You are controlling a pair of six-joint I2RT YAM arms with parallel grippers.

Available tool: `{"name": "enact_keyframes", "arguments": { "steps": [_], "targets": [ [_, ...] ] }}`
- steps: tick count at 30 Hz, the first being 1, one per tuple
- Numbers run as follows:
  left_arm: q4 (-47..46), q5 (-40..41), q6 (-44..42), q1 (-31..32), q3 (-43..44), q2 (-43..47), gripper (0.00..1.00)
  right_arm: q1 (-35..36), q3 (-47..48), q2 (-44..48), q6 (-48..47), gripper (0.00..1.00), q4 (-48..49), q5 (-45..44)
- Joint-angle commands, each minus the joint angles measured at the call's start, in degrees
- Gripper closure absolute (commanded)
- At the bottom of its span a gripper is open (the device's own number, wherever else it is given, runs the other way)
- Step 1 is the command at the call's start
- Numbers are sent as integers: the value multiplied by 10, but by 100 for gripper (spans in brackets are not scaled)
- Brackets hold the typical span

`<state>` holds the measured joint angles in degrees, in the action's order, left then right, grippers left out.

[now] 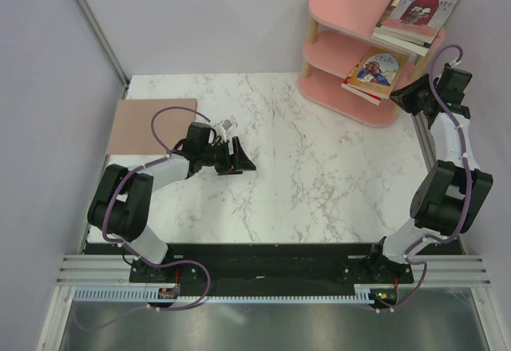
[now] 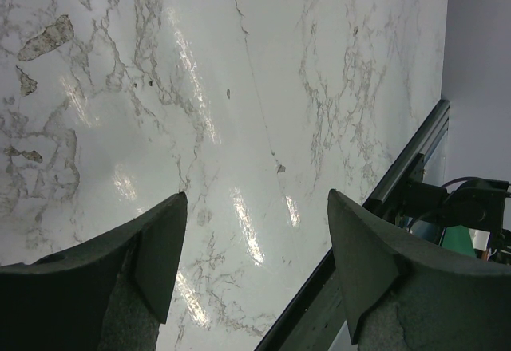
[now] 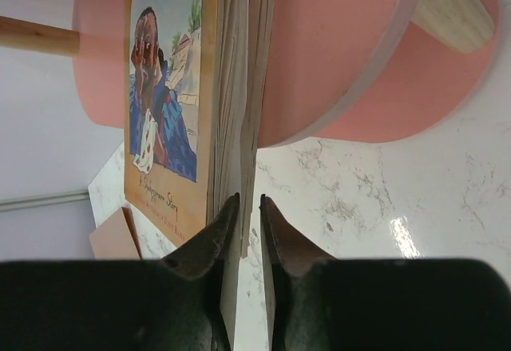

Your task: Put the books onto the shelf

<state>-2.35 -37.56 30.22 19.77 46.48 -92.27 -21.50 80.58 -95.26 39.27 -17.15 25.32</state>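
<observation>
The pink shelf [image 1: 343, 12] stands at the back right. A stack of books [image 1: 415, 12] lies on its top tier. On the middle tier a tan book with a blue figure [image 1: 374, 70] tops a second stack that overhangs the board's edge. My right gripper [image 1: 406, 96] is at that overhang. In the right wrist view its jaws [image 3: 246, 199] are shut on the edge of a thin book [image 3: 263, 64] lying against the tan book [image 3: 164, 88], in front of the shelf board [image 3: 335, 48]. My left gripper [image 1: 239, 159] rests low over the marble, open and empty [image 2: 257, 199].
A flat brown mat [image 1: 156, 124] lies at the table's left edge, behind the left arm. Marble table [image 1: 319, 159] spreads between the arms. A black rail [image 2: 399, 167] runs along the near table edge. White walls close in left and back.
</observation>
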Motion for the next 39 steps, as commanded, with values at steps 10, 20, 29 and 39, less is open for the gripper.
{"name": "enact_keyframes", "arguments": {
  "steps": [10, 20, 29, 39],
  "targets": [
    [-17, 1, -26, 4, -5, -5, 23, 5, 11, 13, 0, 77, 2, -19],
    [-17, 2, -27, 4, -3, -6, 23, 8, 7, 110, -42, 77, -45, -48],
    [-21, 1, -24, 4, -5, -7, 23, 100, -32, 139, -65, 77, -58, -52],
    [-22, 1, -23, 5, -6, -3, 23, 192, -53, 85, -69, 78, -22, -111]
  ]
}}
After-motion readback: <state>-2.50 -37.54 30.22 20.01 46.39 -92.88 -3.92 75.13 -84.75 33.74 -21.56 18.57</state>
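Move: The Othello book on the middle shelf has its middle about 8 cm ahead and 6 cm to the left of the right hand, roughly level with it, its near right corner right at the fingertips. The red Treehouse book lies under it, about 7 cm ahead, 6 cm left and 2 cm below the hand; the pile on the top shelf is some 11 cm ahead, 1 cm left and 15 cm up. From the left hand the Othello book lies about 25 cm ahead, 42 cm right and 14 cm higher. The right hand first stays almost still beside the near right corner of the Othello book, fingers nearly shut, then comes free of that corner by rising some 7 cm while drawing back about 4 cm. It then sweeps left about 13 cm past the books' near edge, sinking again to only a little above its starting height and turning some 15 degrees counter-clockwise, the fingers keeping their gap, to end in front of the left end of that edge. ##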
